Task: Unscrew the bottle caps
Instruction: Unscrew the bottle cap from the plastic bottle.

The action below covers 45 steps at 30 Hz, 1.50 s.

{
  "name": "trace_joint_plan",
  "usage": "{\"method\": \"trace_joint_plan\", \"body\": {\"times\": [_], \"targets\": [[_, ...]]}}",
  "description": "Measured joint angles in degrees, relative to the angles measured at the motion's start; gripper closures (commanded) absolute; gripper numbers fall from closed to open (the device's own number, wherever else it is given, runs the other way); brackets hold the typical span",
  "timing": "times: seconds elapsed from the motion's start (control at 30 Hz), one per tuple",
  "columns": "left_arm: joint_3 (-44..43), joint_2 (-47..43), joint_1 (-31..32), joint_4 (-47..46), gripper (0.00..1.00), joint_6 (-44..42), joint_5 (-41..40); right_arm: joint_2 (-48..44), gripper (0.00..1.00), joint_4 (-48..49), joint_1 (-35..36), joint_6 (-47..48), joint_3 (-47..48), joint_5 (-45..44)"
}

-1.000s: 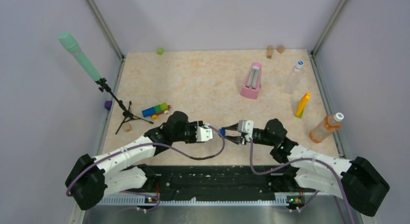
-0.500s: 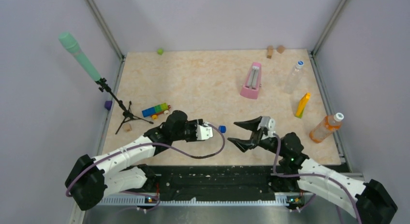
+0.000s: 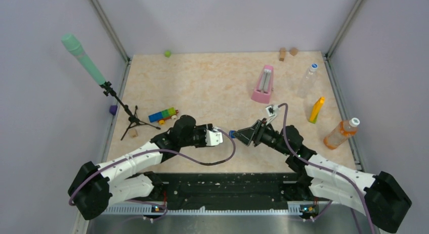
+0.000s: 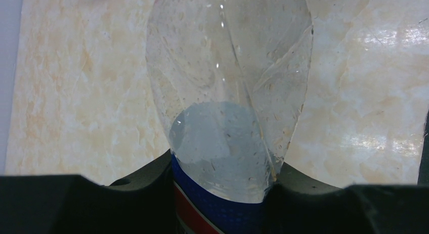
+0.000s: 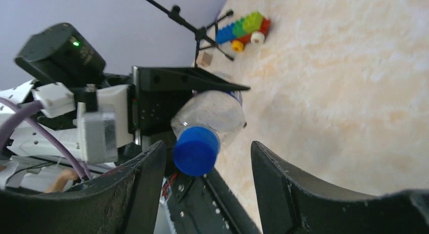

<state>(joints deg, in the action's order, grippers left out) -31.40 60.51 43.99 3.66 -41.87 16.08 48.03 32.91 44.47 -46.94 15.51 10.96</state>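
Note:
My left gripper [image 3: 216, 138] is shut on the short clear bottle [image 4: 227, 92] with the blue label, holding it level above the table's near edge. Its dark blue cap [image 5: 196, 149] points toward my right arm and sits on the bottle's neck. My right gripper [image 5: 207, 147] is open, with the cap between its fingers [image 5: 136, 188], close to the left one and apart from the right one. From above, the right gripper [image 3: 240, 135] meets the cap [image 3: 231, 134]. A taller clear bottle [image 3: 307, 81] and an orange-tinted bottle [image 3: 340, 133] stand at the right with their caps on.
A pink metronome [image 3: 264, 85] stands mid-table and a slim yellow object [image 3: 316, 109] lies to its right. A microphone stand [image 3: 124, 110] with a green microphone is at the left, beside a toy brick car [image 3: 163, 114]. A green cube [image 3: 167, 53] and wooden blocks [image 3: 288, 52] sit at the far edge.
My right gripper let go of the blue cap, opened and drew back to the right, then turned over and returned with its open fingers around the cap. The left arm held still.

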Motion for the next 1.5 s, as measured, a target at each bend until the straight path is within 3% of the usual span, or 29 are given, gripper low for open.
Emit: {"method": "trace_joint_plan", "body": {"times": [0.23, 0.47, 0.6, 0.8, 0.9, 1.1, 1.5], "targets": [[0.00, 0.00, 0.00, -0.17, 1.00, -0.02, -0.31, 3.26, 0.50, -2.08, 0.00, -6.27, 0.61, 2.43], [0.00, 0.00, 0.00, -0.17, 1.00, -0.04, -0.50, 2.08, 0.51, -2.32, 0.00, -6.82, 0.68, 2.05], [-0.02, 0.02, 0.00, 0.11, 1.00, -0.07, -0.66, 3.30, 0.70, -1.66, 0.00, -6.78, 0.70, 2.27], [-0.02, 0.04, -0.22, 1.66, 1.00, -0.04, -1.81, 6.64, 0.88, 1.84, 0.00, -7.08, 0.74, 3.32], [-0.02, 0.04, -0.24, 2.05, 1.00, 0.00, -1.86, 6.91, 0.90, 1.84, 0.00, -5.42, 0.79, 3.85], [0.13, -0.37, -0.28, 2.08, 1.00, 0.28, -1.77, 6.75, 0.90, 1.64, -0.02, 6.43, 1.55, 6.67], [1.40, -0.76, -0.26, 0.96, 1.00, 0.31, -0.39, 5.90, 1.00, 5.95, -0.02, 46.25, 0.00, 16.83]]}}
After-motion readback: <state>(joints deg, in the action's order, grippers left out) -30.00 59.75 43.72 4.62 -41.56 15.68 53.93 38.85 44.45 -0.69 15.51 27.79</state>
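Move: The blue cap lies between the right hand's open fingers, nearer one of them: about 1 cm back, 2 cm to the left and 2 cm below the hand point. The bottle's middle is some 2 cm back, 9 cm left and 7 cm below; the pink metronome stands about 23 cm ahead, 13 cm right and 12 cm below. From the left hand, which holds the bottle, the cap is roughly 2 cm ahead, 8 cm right and 6 cm up. The cap is taken afresh: the right hand sinks about 2 cm and shifts a little left onto it, and its open fingers close and pinch its sides. Keeping that grip, the hand then rolls some 55 degrees about its own finger line, counter-clockwise looking along the fingers at the cap, while the left hand keeps hold of the bottle and drifts about 1 cm down and left. ##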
